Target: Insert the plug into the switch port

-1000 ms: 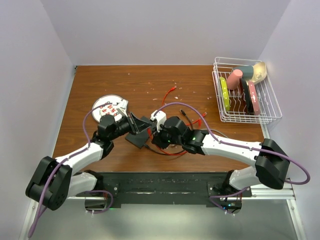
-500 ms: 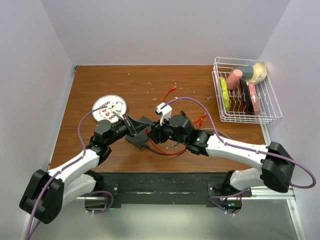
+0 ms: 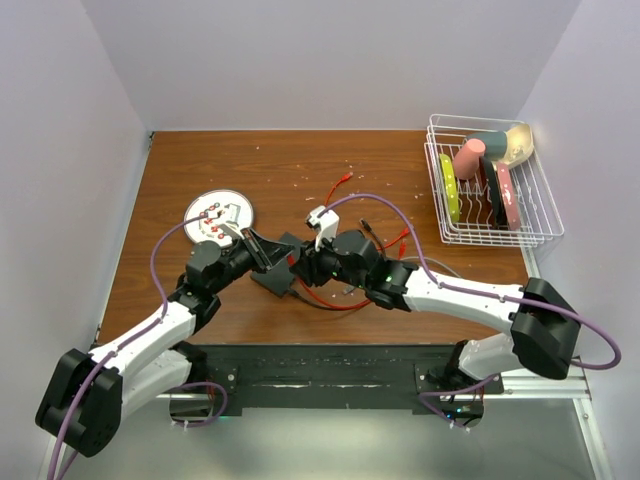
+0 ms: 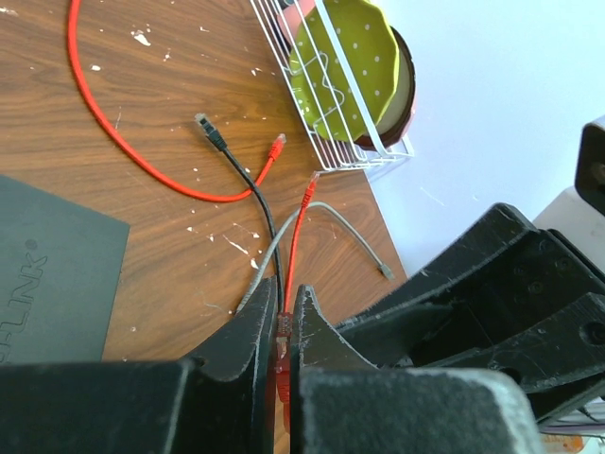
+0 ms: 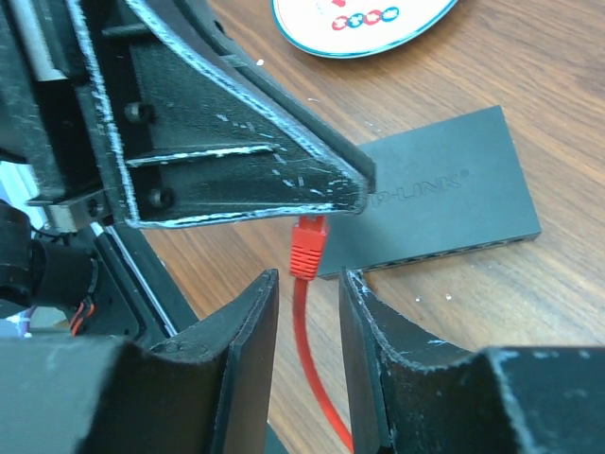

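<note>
The red plug hangs tip-up from my left gripper, which is shut on it; its red cable runs down between the jaws of my right gripper. Those jaws stand open, with a gap on each side of the cable. The black switch lies flat on the table just behind the plug, its row of ports along the near edge. In the top view both grippers meet over the switch at the table's middle, left gripper against right gripper; the plug's red end shows between them there.
A white plate with red dots lies behind the left arm. A wire dish rack with crockery stands at the far right. Loose red, black and grey cables lie on the table right of the switch.
My right gripper's jaws have come apart around the red cable. Both wrists shifted slightly over the switch. The left gripper has stayed shut on the plug.
</note>
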`<state>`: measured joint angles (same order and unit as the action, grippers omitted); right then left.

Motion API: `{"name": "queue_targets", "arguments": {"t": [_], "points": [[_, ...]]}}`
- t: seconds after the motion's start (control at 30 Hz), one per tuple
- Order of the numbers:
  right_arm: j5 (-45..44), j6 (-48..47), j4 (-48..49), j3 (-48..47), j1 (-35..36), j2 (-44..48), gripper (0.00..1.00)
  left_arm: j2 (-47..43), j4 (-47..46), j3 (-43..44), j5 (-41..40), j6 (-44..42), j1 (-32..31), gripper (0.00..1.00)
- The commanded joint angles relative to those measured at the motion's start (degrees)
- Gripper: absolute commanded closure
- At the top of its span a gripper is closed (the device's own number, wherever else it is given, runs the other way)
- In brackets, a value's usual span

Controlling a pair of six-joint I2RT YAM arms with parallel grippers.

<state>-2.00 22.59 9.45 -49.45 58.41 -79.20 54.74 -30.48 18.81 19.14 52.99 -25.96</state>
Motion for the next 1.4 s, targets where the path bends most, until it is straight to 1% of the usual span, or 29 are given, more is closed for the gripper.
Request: {"name": "queue_targets", "arguments": {"t": [0.0, 0.13, 0.17, 0.23, 0.27, 0.3, 0.4, 0.5, 0.6, 0.9, 0.97, 1.07, 1.13, 1.17, 1.2, 1.33, 1.37], "points": [[-0.29, 1.23, 3.99, -0.56, 1.17, -0.34, 0.67, -0.69, -0.63, -0.18, -1.73, 0.53, -0.32, 1.0], [-0.37, 1.67, 3.91, -1.52, 1.62, -2.1, 0.72, -0.69, -0.28, -0.18, -2.0, 0.36, -0.32, 1.0], [-0.29, 1.58, 3.91, -1.79, 1.79, -2.45, 0.77, -0.6, -0.28, -0.18, -2.0, 0.27, -0.41, 1.0], [-0.37, 1.76, 3.99, -1.96, 2.06, -2.97, 0.78, -0.51, -0.28, -0.18, -2.08, 0.27, -0.41, 1.0], [-0.63, 1.76, 3.91, -2.14, 2.23, -3.07, 0.81, -0.51, -0.28, -0.26, -2.08, 0.18, -0.33, 1.0], [-0.98, 1.67, 3.73, -2.14, 2.32, -3.07, 0.87, -0.51, -0.28, -0.18, -2.08, 0.18, -0.41, 1.0], [-2.04, 2.02, 3.65, -1.96, 2.41, -2.72, 0.9, -0.34, -0.19, -0.18, -2.08, 0.09, -0.41, 1.0], [-2.66, 2.11, 3.56, -2.05, 2.5, -2.63, 0.9, -0.16, -0.19, -0.18, -2.0, 0.09, -0.41, 1.0], [-2.57, 2.11, 3.38, -2.31, 2.58, -3.15, 0.85, -0.25, -0.28, -0.18, -2.0, 0.09, -0.41, 1.0], [-2.22, 1.85, 2.68, -3.37, 2.76, -4.47, 0.79, 0.19, -0.63, 0.09, -1.65, 0.09, -0.41, 1.0], [-2.57, 1.76, 2.5, -3.72, 2.76, -4.47, 0.74, 0.19, -0.72, 0.09, -1.56, 0.01, -0.41, 1.0], [-3.71, 1.76, 1.62, -3.81, 2.85, -4.12, 0.72, 0.1, -0.55, 0.18, -1.47, -0.08, -0.41, 1.0], [-4.33, 2.02, 1.53, -3.55, 2.85, -3.6, 0.78, 0.19, -0.46, 0.26, -1.56, -0.08, -0.41, 1.0], [-5.02, 2.19, 1.53, -3.46, 2.85, -3.42, 0.83, 0.1, -0.46, 0.18, -1.56, -0.17, -0.41, 1.0], [-5.21, 2.46, 1.62, -3.37, 2.85, -3.24, 0.91, 0.1, -0.46, 0.35, -1.56, -0.26, -0.41, 1.0], [-5.73, 2.55, 1.53, -3.46, 2.85, -3.42, 1.0, 0.45, -0.55, 0.44, -1.38, -0.26, -0.41, 1.0], [-6.08, 2.55, 1.53, -3.46, 2.93, -3.77, 1.0, 0.45, -0.72, 0.35, -1.21, -0.17, -0.41, 1.0]]}}
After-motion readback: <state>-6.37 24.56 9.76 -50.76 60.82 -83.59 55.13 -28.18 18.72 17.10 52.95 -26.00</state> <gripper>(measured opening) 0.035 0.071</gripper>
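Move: The red plug is held in the left fingers, about 1 cm below that hand's point. From the open right fingers it lies some 2 cm to the left, 1 cm ahead and 1 cm lower. The switch's middle is on the table roughly 14 cm below the right hand, 7 cm ahead and 4 cm to its left. The black plug at the switch's near edge is level with the right hand fore and aft, 2 cm to its left and also 14 cm down. Bring the right gripper down about 2 cm and 1 cm left to the tail of the red plug. Narrow its fingers, ease them open a little, then pinch them shut on the cable just behind the boot. Meanwhile lower the left gripper about 1 cm, keeping its fingers shut on the plug. ##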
